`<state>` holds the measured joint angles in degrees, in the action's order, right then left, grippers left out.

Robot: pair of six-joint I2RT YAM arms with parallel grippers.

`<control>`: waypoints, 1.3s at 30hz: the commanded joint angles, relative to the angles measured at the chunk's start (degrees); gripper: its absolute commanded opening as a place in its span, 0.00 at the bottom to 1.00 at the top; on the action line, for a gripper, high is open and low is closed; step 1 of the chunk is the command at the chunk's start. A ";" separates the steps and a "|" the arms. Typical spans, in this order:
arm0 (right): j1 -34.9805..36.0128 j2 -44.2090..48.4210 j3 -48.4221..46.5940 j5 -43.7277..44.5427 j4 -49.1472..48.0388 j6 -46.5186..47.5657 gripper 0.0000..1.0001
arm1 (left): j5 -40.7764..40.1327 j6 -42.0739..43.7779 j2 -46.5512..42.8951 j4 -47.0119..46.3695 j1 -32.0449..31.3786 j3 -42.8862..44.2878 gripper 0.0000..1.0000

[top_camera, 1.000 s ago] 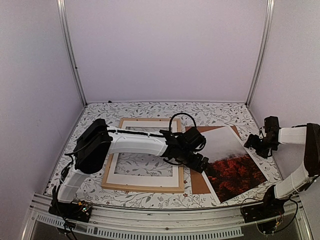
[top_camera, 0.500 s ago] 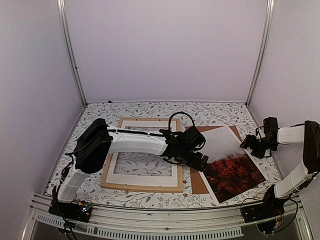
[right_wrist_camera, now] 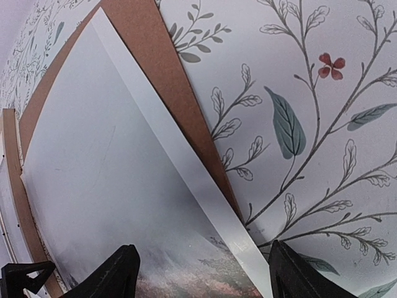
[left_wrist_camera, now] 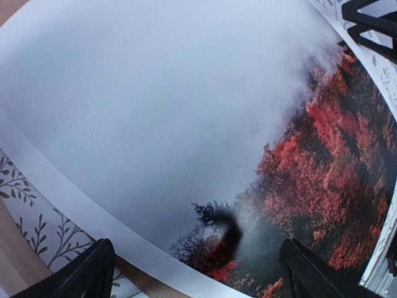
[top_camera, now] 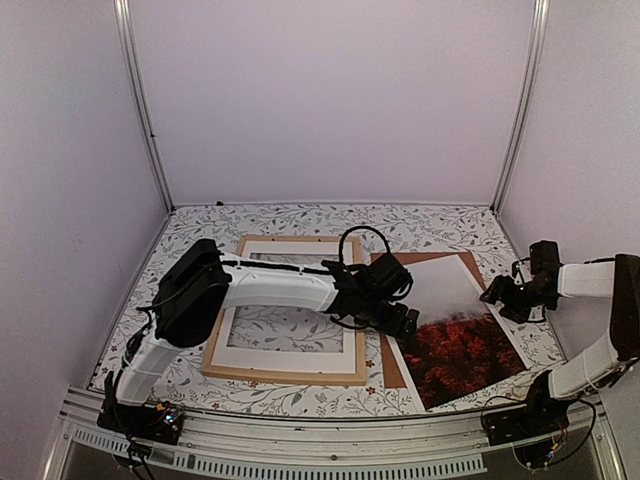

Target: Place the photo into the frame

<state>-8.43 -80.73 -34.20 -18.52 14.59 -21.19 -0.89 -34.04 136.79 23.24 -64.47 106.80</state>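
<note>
The photo [top_camera: 455, 320], misty grey on its far half and red foliage on its near half, lies askew on a brown backing board [top_camera: 395, 366] to the right of the frame [top_camera: 285, 376]. The frame is light wood and has a white mat [top_camera: 290, 355] lying in it. My left gripper [top_camera: 405, 322] hovers open over the photo's left edge; in the left wrist view its fingers straddle that edge. My right gripper [top_camera: 497, 293] is open at the photo's right edge, and its jaws span the white border [right_wrist_camera: 186, 161]. Neither gripper holds anything.
The floral tablecloth [top_camera: 300, 218] covers the table. The backing board [right_wrist_camera: 149, 43] sticks out past the photo's far right edge. White walls and metal posts close in the sides and back. The left arm reaches across the frame.
The right gripper has come in leftward to the photo's right edge and its jaws have narrowed a little. The photo has turned slightly on the board. The left gripper has barely moved.
</note>
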 commanded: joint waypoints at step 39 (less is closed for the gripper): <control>-0.01 2.45 2.59 -0.29 -0.40 -0.80 0.45 | -0.52 -0.74 0.05 -0.77 3.80 -5.73 0.94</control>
<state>-8.64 -78.19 -31.29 -18.28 14.68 -22.65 -0.38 -34.37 136.00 17.23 -63.09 103.55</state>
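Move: The photo's middle lies about 12 cm left of the right hand and 6 cm nearer the robot, only about 1 cm below; that hand is at the right border. From the left hand, at the opposite border, the photo's middle is roughly 8 cm to the right and 1 cm ahead. The brown backing board beneath has its middle some 7 cm right and 4 cm ahead of the left hand, the wooden frame's about 26 cm left and 7 cm ahead. Back along the photo's right border goes the right hand, about 1.5 cm; it rises some 1 cm, then sinks again to slightly below its starting height, closing its fingers from three-quarters to about half open across the border edge. The left hand, fingers still wide, eases roughly 1.5 cm forward over the left border with a slight roll. ##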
